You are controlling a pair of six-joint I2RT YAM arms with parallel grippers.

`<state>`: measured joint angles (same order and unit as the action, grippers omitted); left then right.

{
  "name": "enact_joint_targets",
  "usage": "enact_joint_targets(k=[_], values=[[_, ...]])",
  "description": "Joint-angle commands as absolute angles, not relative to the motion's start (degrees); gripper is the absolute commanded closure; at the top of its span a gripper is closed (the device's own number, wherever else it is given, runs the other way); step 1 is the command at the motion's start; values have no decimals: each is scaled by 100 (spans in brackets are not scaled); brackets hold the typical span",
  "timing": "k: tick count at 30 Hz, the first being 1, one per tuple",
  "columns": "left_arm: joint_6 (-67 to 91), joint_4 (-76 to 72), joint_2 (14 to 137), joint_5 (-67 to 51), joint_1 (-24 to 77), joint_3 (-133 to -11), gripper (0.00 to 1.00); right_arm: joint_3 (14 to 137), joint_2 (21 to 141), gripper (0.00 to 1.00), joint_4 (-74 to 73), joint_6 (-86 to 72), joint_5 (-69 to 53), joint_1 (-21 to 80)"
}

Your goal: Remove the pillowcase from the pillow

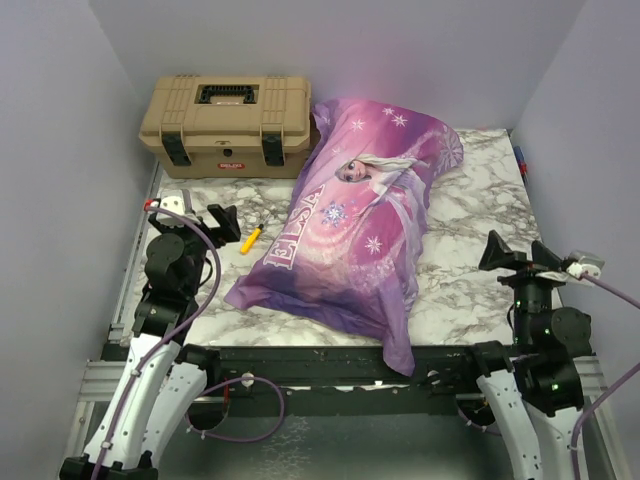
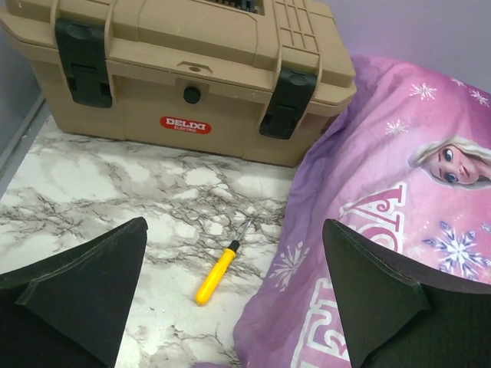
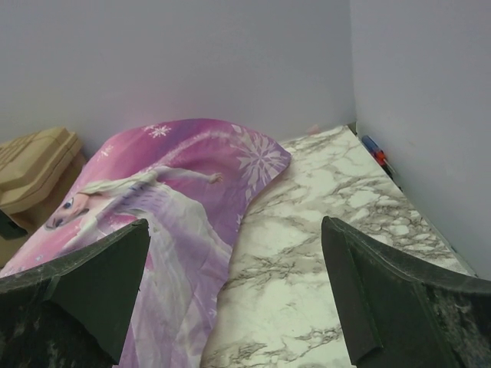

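The purple-and-pink pillowcase (image 1: pixel 360 215) with the princess and "ELSA" print lies diagonally across the marble table, stuffed full; its near end hangs over the front edge. The white pillow is hidden inside it. The case also shows in the left wrist view (image 2: pixel 383 222) and the right wrist view (image 3: pixel 169 207). My left gripper (image 1: pixel 222 218) is open and empty, left of the case's near end (image 2: pixel 234 307). My right gripper (image 1: pixel 508 256) is open and empty, to the right of the case, above bare marble (image 3: pixel 234 307).
A tan toolbox (image 1: pixel 228 125) stands at the back left, touching the case's far end. A yellow screwdriver (image 1: pixel 251 239) lies on the marble between my left gripper and the case (image 2: pixel 218 272). Grey walls close in on three sides.
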<state>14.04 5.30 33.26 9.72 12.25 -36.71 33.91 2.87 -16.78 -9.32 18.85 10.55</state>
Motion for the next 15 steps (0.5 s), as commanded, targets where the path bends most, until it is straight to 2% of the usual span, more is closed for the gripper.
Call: enact_joint_targets(k=[1,9,15], values=[[1346,460,3066,877,1412,-3579,3,3708,964,0,-1998,-1200,2119,1072],[1325,528,2739,959,1708,-3542,3,4486,3002,0,-2994,-2089,1947,1072],[1281,546,2625,1138,1880,-3534,3,5110,4870,0,-3433,-2866,1338,1071]])
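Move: The pillowcase's right edge, about halfway along, lies some 20 cm ahead of the right hand, 6 cm to its left and 23 cm below. From that hand, the loose near corner is about 10 cm back and 15 cm left; the raised far-right corner is some 38 cm ahead and 5 cm right. From the left hand, the right edge is roughly 10 cm ahead and 45 cm right, 20 cm down. Forward and down in a quickening swoop, drifting a little left, the right hand comes about 8 cm out and 7 cm lower towards the pillowcase's right edge. Its level-to-raised fingers tip downward by some 30 degrees, staying wide open and still clear of the cloth. The open left hand eases a couple of centimetres back, up and right, away from the toolbox. ##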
